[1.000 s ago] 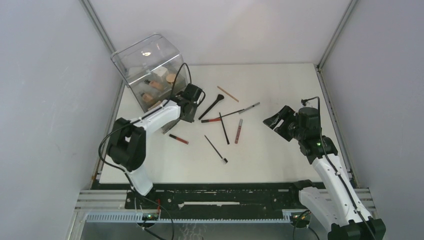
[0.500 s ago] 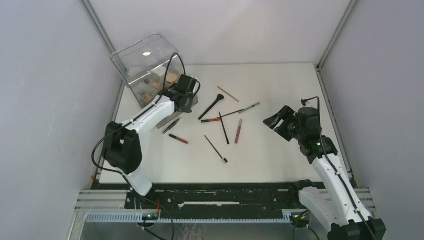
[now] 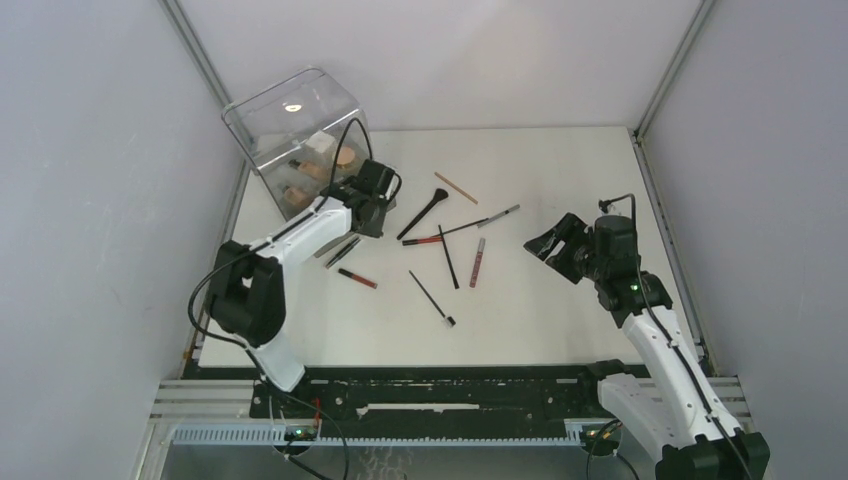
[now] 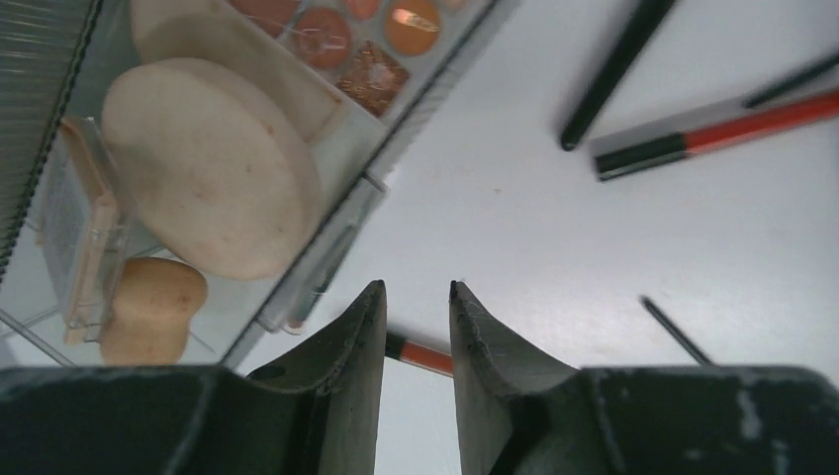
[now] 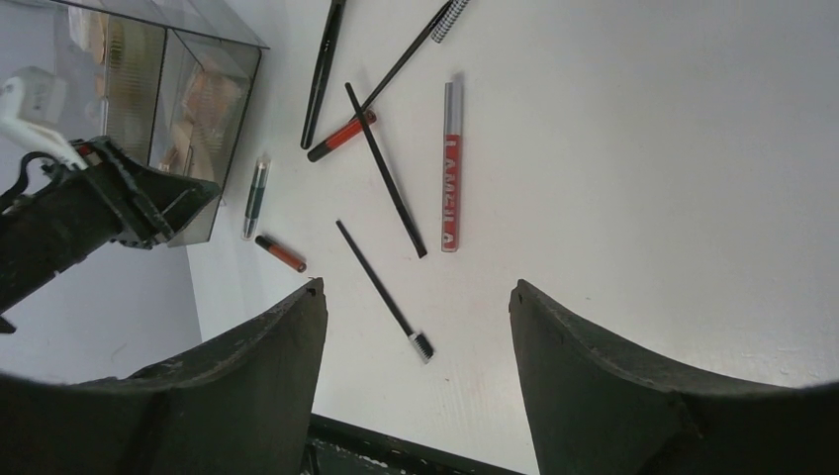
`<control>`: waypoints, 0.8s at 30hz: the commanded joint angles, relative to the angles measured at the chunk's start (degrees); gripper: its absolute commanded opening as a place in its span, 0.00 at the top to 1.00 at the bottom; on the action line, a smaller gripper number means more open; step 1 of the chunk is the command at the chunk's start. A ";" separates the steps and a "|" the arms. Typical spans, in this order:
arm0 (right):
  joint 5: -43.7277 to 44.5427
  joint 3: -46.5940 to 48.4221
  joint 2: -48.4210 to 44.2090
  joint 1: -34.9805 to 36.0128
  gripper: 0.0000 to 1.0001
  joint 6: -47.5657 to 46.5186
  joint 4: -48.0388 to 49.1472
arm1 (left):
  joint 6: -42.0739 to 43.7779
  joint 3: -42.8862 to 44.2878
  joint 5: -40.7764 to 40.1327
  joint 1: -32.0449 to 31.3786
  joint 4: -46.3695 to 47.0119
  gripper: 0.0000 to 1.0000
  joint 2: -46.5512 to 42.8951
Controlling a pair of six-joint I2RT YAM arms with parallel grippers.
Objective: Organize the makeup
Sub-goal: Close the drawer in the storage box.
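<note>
The makeup lies scattered mid-table: a black brush (image 3: 424, 213), a red lip tube (image 3: 428, 240), a red gloss tube (image 3: 477, 262), a thin black stick (image 3: 448, 257), a white-tipped brush (image 3: 432, 299), a small red tube (image 3: 357, 278) and a clear tube (image 3: 343, 251). My left gripper (image 3: 368, 215) hovers by the clear box's (image 3: 290, 125) front corner. Its jaws (image 4: 416, 287) are narrowly open and empty, with the small red tube (image 4: 425, 354) on the table behind them. A round tan compact (image 4: 208, 168) and a peach sponge (image 4: 148, 307) sit inside the box. My right gripper (image 3: 550, 245) hangs wide open (image 5: 416, 287) to the right of the pile.
A thin wooden stick (image 3: 455, 187) and a grey pencil (image 3: 497, 216) lie at the far side of the pile. Grey walls close in the table on the left, right and back. A black rail (image 3: 450, 385) runs along the near edge.
My left gripper rose a little and shifted slightly by the box. The right gripper barely shifted.
</note>
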 commanded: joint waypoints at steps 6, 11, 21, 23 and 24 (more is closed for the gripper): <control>0.07 0.16 -2.15 -0.36 0.26 -1.19 1.52 | 6.75 6.59 -13.38 8.84 10.75 0.67 3.64; 1.33 0.12 -2.60 -0.36 0.26 -1.07 0.60 | 7.28 7.83 -13.71 8.61 10.79 0.67 2.49; -1.58 0.16 0.84 -0.36 0.27 -0.34 4.48 | 2.53 -1.10 -5.32 2.77 11.09 0.67 -5.86; -1.24 0.11 0.86 -0.28 0.27 -0.67 4.22 | 0.91 -2.33 -4.01 2.65 11.59 0.67 -6.71; -1.06 0.10 0.86 -0.27 0.27 -0.85 3.99 | 0.59 -2.88 -3.69 2.68 11.88 0.67 -6.90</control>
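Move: The open drawer's front lies close ahead of the left gripper, its middle about 5 cm ahead, 3 cm to the left and 4 cm lower. On the table some 10 cm below the gripper, the dark pencils are about 3 cm left and 2 cm ahead, the small red tube about 3 cm straight back, and the big brush roughly 14 cm right and 11 cm ahead. From the right gripper the drawer front is about 17 cm ahead and 44 cm left. Bring the left gripper left and forward, about 8 cm and 7 cm, dipping slightly at first, and push the drawer front in towards the storage box with the fingers kept a third open. Then draw it back to the right and somewhat back, some 6 cm in all, while climbing clear and tipping the fingers about 15 degrees more forward. ##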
